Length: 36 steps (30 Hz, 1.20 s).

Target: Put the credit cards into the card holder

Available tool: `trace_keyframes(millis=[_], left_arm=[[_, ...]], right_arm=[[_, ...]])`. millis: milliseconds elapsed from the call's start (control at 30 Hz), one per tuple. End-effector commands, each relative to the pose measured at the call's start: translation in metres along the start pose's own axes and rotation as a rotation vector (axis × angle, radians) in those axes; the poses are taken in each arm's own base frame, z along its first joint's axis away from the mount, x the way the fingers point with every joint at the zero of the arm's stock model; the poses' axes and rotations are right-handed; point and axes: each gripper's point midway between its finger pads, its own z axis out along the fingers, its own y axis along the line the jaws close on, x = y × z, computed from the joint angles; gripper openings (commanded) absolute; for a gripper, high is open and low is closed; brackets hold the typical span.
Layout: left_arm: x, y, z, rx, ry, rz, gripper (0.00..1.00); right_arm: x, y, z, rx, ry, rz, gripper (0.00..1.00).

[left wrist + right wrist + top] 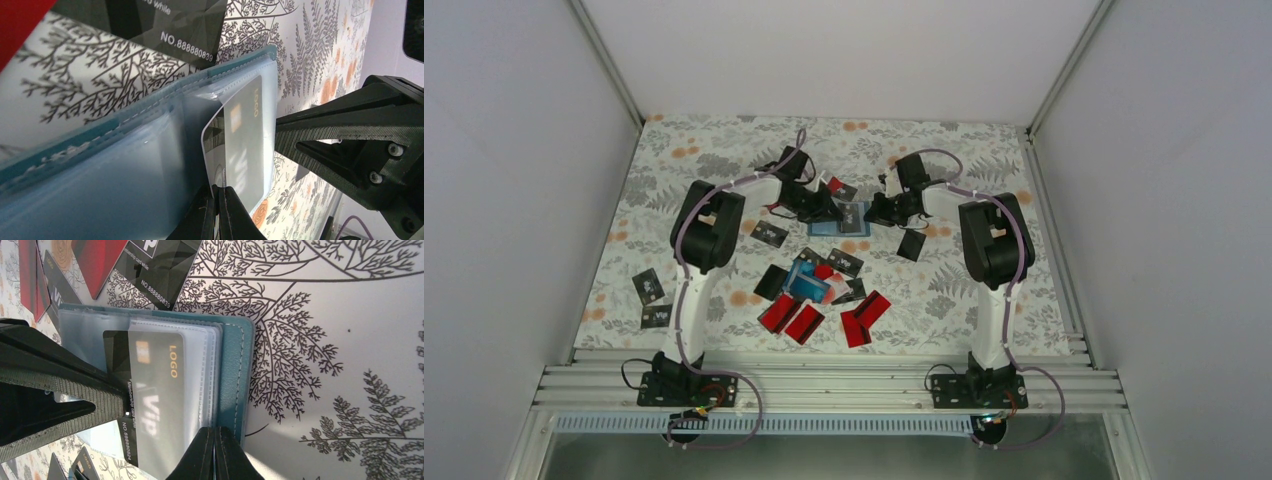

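The teal card holder [832, 229] lies open at the table's far middle, its clear sleeves [210, 370] stacked beside the stitched cover [232, 375] [100, 135]. A black VIP credit card [155, 390] [245, 145] sits partly inside the top sleeve, its numbered end sticking out. My left gripper [218, 210] [829, 208] is shut on that protruding end of the card. Opposite it, my right gripper [215, 450] [876, 212] is shut, its tips resting on the sleeves' edge by the cover. I cannot tell whether a sleeve is pinched.
Loose credit cards lie nearer the arms: red ones [794, 318], blue ones [809, 285] and black ones [649, 287] [911, 244]. Another black card [165, 25] lies just beyond the holder. Grey enclosure walls [514, 200] flank the floral table.
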Motion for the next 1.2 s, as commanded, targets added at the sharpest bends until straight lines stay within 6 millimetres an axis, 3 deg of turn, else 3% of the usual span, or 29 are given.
trace_keyframes(millis=[0, 300, 533, 867, 1167], left_arm=[[0.015, 0.018, 0.018, -0.079, 0.079, 0.017, 0.02], [0.009, 0.02, 0.025, -0.111, 0.113, 0.053, 0.03], [0.005, 0.013, 0.027, -0.127, 0.122, 0.097, 0.17], [0.003, -0.003, 0.02, -0.168, 0.086, 0.131, 0.27], [-0.009, -0.018, -0.012, -0.248, -0.041, 0.187, 0.48]], right_arm=[[0.003, 0.007, 0.01, -0.009, 0.026, -0.034, 0.04], [0.001, 0.009, 0.011, -0.016, 0.03, -0.049, 0.05], [-0.001, 0.016, 0.011, -0.02, 0.026, -0.082, 0.05], [-0.002, 0.019, 0.01, 0.003, 0.023, -0.103, 0.05], [-0.005, 0.027, -0.015, 0.037, -0.009, -0.122, 0.1]])
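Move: The credit card in the left fingers, its left edge still sticking out of a clear sleeve, has its middle about 3 cm to that hand's right, level ahead and 1 cm below. The open card holder lies centred under the left hand, 2 cm down. Beyond its far edge, a loose black card lies 7 cm ahead and 1 cm right, a red card 8 cm ahead and 2 cm left. From the right hand, the credit card is 4 cm left, 1 cm ahead. Rightward and slightly forward, about 1 cm each way, the left hand pushes the pinched card farther into the sleeve, then opens its fingers to nearly half while easing a little more right, rising about 1 cm and tilting steeper by some 10 degrees. The right hand practically stays put, its nearly shut fingertips still at the holder's right-hand sleeve edge to steady it. ##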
